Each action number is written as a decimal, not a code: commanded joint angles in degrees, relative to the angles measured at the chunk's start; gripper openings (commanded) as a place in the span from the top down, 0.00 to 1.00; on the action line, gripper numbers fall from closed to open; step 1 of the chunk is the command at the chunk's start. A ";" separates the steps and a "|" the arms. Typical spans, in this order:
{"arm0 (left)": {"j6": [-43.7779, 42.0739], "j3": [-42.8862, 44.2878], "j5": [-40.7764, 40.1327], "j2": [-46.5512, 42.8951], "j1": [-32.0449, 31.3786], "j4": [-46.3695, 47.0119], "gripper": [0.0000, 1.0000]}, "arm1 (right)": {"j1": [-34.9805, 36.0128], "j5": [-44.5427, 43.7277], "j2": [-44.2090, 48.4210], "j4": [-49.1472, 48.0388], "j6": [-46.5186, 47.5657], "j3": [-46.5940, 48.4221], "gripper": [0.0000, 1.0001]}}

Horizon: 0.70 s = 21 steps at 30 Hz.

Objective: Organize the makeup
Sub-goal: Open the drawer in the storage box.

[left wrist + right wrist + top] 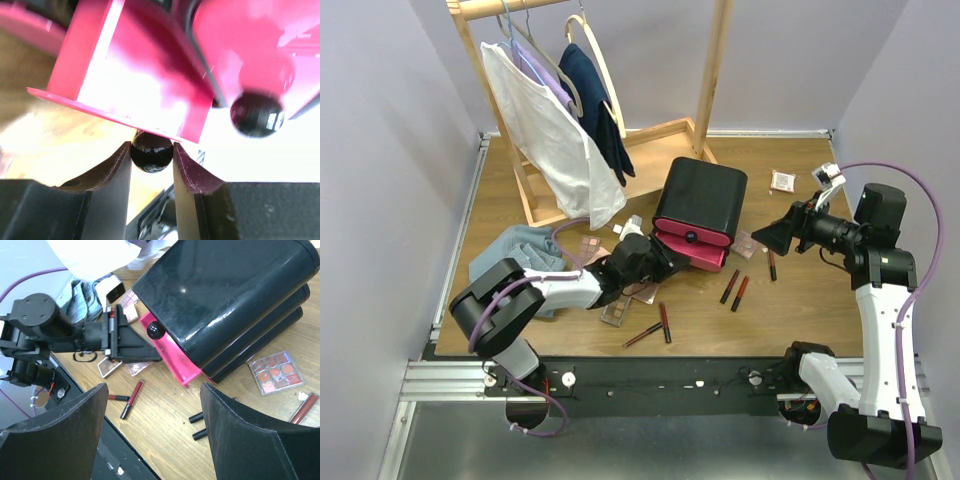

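My left gripper (152, 152) is shut on a round black knob (151, 151) of a pink drawer (135, 75) of the black box (700, 200). In the right wrist view that drawer (172, 352) stands partly pulled out. Makeup lies loose on the table: lip tubes (665, 322) (735, 290), eyeshadow palettes (617, 312) (276, 372), and a small square blush case (782, 181). My right gripper (775, 235) hangs open above the table right of the box, with nothing between its fingers (240, 440).
A wooden clothes rack (715, 70) with hanging garments stands at the back left. A light blue cloth (515, 255) lies left of my left arm. A second drawer knob (256, 114) sits just above the held one.
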State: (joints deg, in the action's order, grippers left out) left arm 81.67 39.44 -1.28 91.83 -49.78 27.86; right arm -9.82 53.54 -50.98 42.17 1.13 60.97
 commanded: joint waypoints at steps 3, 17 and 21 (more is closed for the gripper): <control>-3.71 -6.73 4.61 -7.19 -0.76 -0.26 0.74 | -0.37 2.18 0.71 0.89 -0.24 -2.26 0.18; -9.76 -5.69 6.82 -14.56 -0.93 -8.33 0.15 | -0.46 -6.60 -2.10 0.37 -4.55 -1.48 0.18; -13.37 -4.99 5.76 -19.14 -0.93 -14.22 0.09 | -0.46 -11.69 -5.87 2.73 2.54 3.62 0.16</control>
State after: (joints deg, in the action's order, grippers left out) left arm 74.02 32.64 4.58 77.67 -50.43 20.27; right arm -9.87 48.77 -53.58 42.41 -1.65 58.92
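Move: The left hand already has the lower drawer's knob between its fingertips, with the drawer partly out. The upper knob is about 5 cm above it, some 4 cm farther ahead and 2 cm to the right. On the table about 5 cm below the hand, two lipsticks lie roughly 14 cm right and 2 cm back, and a crossed lipstick pair about 9 cm back and 3 cm left. From the right hand, the lower knob is about 18 cm left, 3 cm ahead and 18 cm below. Still pinching the lower drawer's knob, the left hand drags it back and somewhat left, away from the storage box, by between 4 and 5 cm. It then opens its fingers wide and lets go, easing slightly farther back and rising a couple of centimetres while the wrist turns about 10 degrees clockwise overall. The empty, open right hand sinks about 3 cm. ##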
